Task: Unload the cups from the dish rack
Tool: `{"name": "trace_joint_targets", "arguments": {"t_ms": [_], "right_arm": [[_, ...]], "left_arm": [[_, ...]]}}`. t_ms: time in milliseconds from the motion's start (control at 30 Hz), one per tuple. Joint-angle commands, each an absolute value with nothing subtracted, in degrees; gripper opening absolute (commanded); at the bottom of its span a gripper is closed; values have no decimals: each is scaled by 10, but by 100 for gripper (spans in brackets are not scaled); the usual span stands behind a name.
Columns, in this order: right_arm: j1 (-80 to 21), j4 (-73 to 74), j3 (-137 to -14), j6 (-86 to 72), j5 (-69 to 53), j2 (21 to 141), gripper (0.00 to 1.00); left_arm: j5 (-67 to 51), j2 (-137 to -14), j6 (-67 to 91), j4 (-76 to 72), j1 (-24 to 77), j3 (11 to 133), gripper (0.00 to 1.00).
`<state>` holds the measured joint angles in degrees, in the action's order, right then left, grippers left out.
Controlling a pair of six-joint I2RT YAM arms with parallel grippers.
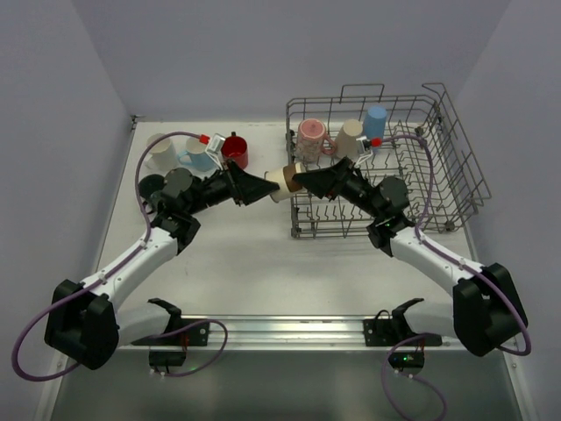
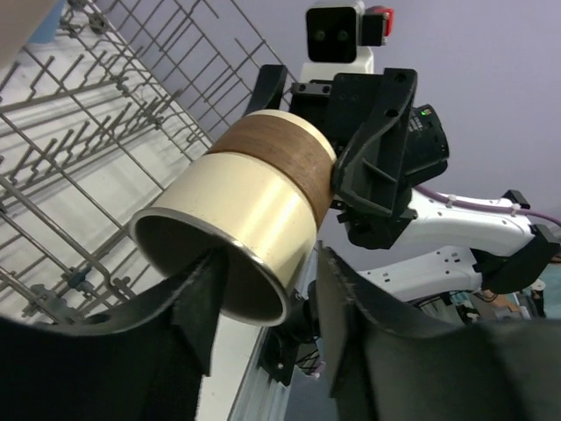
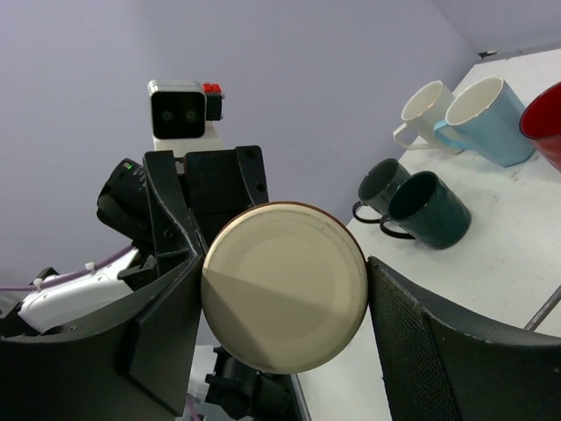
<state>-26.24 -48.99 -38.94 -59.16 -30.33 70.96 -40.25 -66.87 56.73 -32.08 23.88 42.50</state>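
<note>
A beige cup with a brown band (image 1: 282,180) hangs on its side in the air between both grippers, at the left edge of the grey wire dish rack (image 1: 456,167). My right gripper (image 3: 285,281) is shut on the cup's base end (image 3: 285,285). My left gripper (image 2: 267,272) is open at the cup's mouth (image 2: 237,228), one finger in front of the opening and the other apart from its wall. In the rack stand a speckled pink mug (image 1: 310,136), a pale cup (image 1: 350,136) and a blue tumbler (image 1: 376,121).
On the table left of the rack stand a white mug (image 1: 163,156), a light blue mug (image 1: 200,156), a red mug (image 1: 235,149) and two dark teal mugs (image 1: 153,186) (image 1: 178,181). A metal rail (image 1: 280,329) runs along the near edge.
</note>
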Motion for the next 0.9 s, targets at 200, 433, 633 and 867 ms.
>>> {"name": "trace_joint_targets", "arguments": {"t_ms": [200,433,633,867], "right_arm": [[-263,-593,-389,-652,-334,769,44],[-263,-556,-374,-631,-324,765,98],[-261,-411,-360,-546,-261,701,99],[-262,-229,-348,-438,-171,602,99]], "left_arm": [[-402,-673,588,-385,253,440,17],[-290,-673,441,-179,252,530,0],[-103,-720,301,43,249,649,0],[-4,-875,207,203,248,758,0]]}}
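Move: The cream cup with the brown band, still held by its base in the right hand about 3 cm to that hand's left, has its open rim at the left hand: its middle lies some 4 cm right and 2 cm forward of the open left fingers. From the left hand, the red cup stands about 29 cm ahead, 13 cm left and 26 cm down; the pink cup in the rack 32 ahead, 11 right and 23 down; the nearer green cup 12 ahead, 22 left and 26 down. The left fingers shut on the cream cup's wall at its rim, one finger inside the mouth and one outside; then the right fingers open off its base and that hand sinks about 5 cm. The left hand carries the cup some 13 cm forward and slightly left towards the red cup, first rising a little and then dipping, its fingers swinging forward and tipping down. ##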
